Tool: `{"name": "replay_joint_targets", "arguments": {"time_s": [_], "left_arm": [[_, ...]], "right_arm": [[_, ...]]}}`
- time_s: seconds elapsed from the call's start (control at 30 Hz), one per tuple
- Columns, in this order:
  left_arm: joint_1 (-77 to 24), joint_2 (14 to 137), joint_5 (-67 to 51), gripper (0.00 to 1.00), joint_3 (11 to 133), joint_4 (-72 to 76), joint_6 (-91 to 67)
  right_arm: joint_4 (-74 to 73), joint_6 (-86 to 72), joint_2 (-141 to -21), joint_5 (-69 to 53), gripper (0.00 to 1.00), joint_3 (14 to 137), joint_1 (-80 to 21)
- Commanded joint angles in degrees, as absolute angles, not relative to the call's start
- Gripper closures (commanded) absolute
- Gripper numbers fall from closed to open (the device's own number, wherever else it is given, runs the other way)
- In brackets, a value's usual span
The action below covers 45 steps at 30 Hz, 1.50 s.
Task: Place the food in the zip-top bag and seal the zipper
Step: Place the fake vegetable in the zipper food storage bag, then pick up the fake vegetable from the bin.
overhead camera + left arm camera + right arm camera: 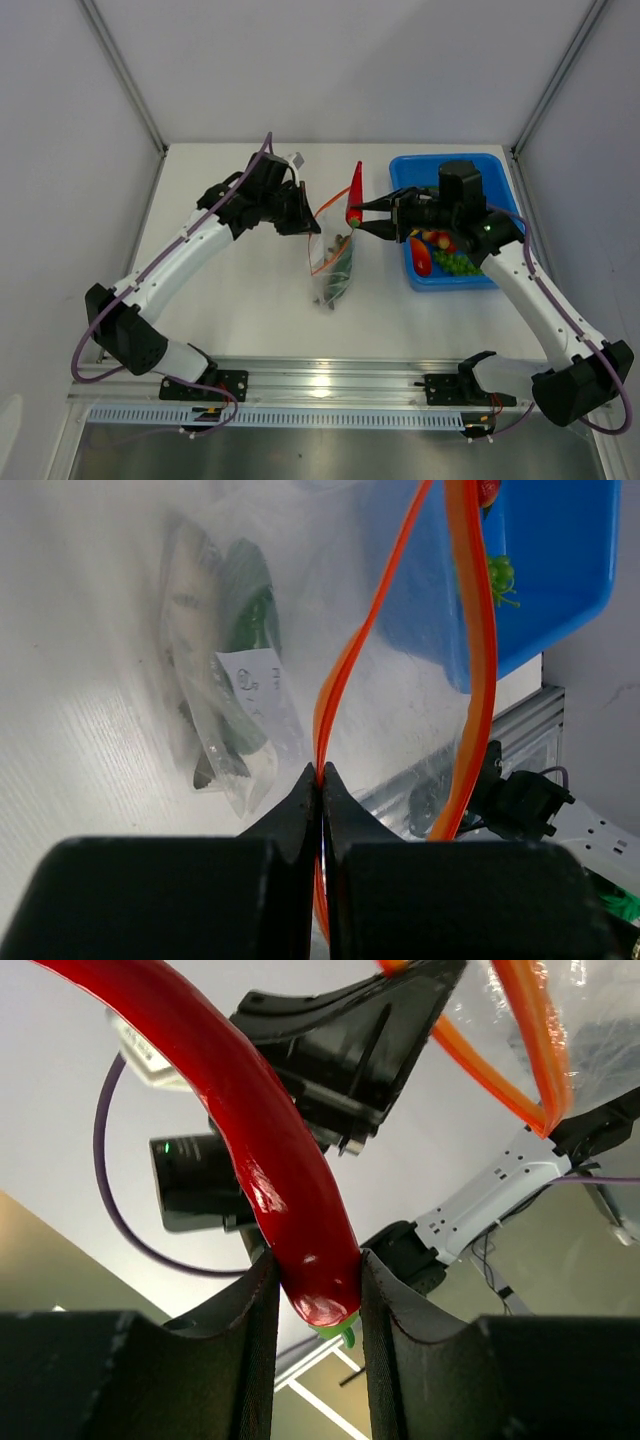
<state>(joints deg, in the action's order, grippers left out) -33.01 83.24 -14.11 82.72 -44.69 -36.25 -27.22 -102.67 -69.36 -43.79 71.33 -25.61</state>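
Note:
The clear zip-top bag (333,265) hangs over the table's middle with green food (250,620) and a paper label inside. My left gripper (308,222) is shut on one lip of the orange-red zipper (345,670), holding the mouth apart; the other lip (475,630) bows away. In the left wrist view the jaws (322,775) pinch the strip tight. My right gripper (357,218) is shut on the stem end of a long red pepper (355,190), just above the bag's mouth. The right wrist view shows the pepper (270,1160) wedged between both pads, green stem tip below.
A blue tub (495,170) stands at the right behind my right arm, holding more food (440,250): red pieces and green grapes. White walls enclose the table on three sides. A metal rail runs along the near edge (330,385).

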Motion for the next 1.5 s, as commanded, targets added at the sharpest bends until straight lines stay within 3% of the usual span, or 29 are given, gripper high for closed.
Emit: {"name": "replay_joint_targets", "arguments": {"time_s": [0.0, 0.47, 0.73, 0.83, 0.97, 1.03, 1.1, 1.33, 1.47], "left_arm": [[-34.2, 80.2, -12.6, 0.99, 83.2, -40.6, -38.6], [-36.2, 77.7, -10.7, 0.99, 79.9, -38.2, -39.5], [-37.0, 76.5, -11.2, 1.00, 78.2, -37.9, -39.1], [-37.0, 76.7, -11.7, 0.99, 78.2, -37.8, -38.8], [-37.0, 76.9, -12.5, 0.99, 78.0, -37.4, -38.5], [-37.1, 76.8, -12.7, 0.99, 77.9, -37.1, -38.1], [-37.1, 76.8, -12.8, 0.99, 77.9, -37.3, -37.9], [-37.1, 77.1, -13.3, 0.99, 78.7, -37.5, -36.4], [-37.1, 77.8, -14.2, 1.00, 79.2, -37.8, -35.3]], "right_arm": [[-28.7, -109.2, -66.7, -39.9, 0.93, 69.6, -27.9], [-22.8, -117.2, -65.7, -36.6, 0.92, 59.6, -33.7], [-20.5, -115.1, -69.3, -36.8, 0.81, 60.1, -33.6], [-21.1, -113.2, -71.1, -36.6, 0.68, 62.0, -33.5], [-20.3, -110.2, -73.9, -37.4, 0.36, 64.2, -33.0], [-22.4, -107.1, -75.6, -37.1, 0.09, 67.0, -32.6], [-23.2, -105.9, -76.5, -37.4, 0.00, 68.2, -32.5], [-30.1, -99.9, -75.5, -37.7, 0.01, 73.7, -32.5], [-42.1, -87.7, -77.9, -38.9, 0.02, 85.9, -30.8]]}}
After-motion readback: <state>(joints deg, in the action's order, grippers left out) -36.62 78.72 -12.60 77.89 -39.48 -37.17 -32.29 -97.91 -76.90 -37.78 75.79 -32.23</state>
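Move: The right hand holds the red chili pepper (the fake vegetable). The bag's open mouth lies about 5 cm to its left, perhaps 2 cm ahead and some 11 cm below. The food already in the bag is roughly 3 cm ahead, 5 cm left and 30 cm down; the blue bin is some 20 cm ahead and 28 cm right, down on the table. For the left hand, already pinching the rim, the mouth's middle is about 5 cm right, level fore and aft and in height. The right hand sinks about 9 cm and works some 3 cm left to bring the red pepper down to the bag's mouth, drawing back nearly 3 cm on the way, dipping its fingers some 15 degrees, and then easing forward again as the fingers spread wide and let the pepper go. Still open, it then lifts about 5 cm and levels out beside and above the rim, while the left fingers stay shut on the orange zipper edge and shift only about 2 cm back and to the right, holding the mouth apart from the far strip. ##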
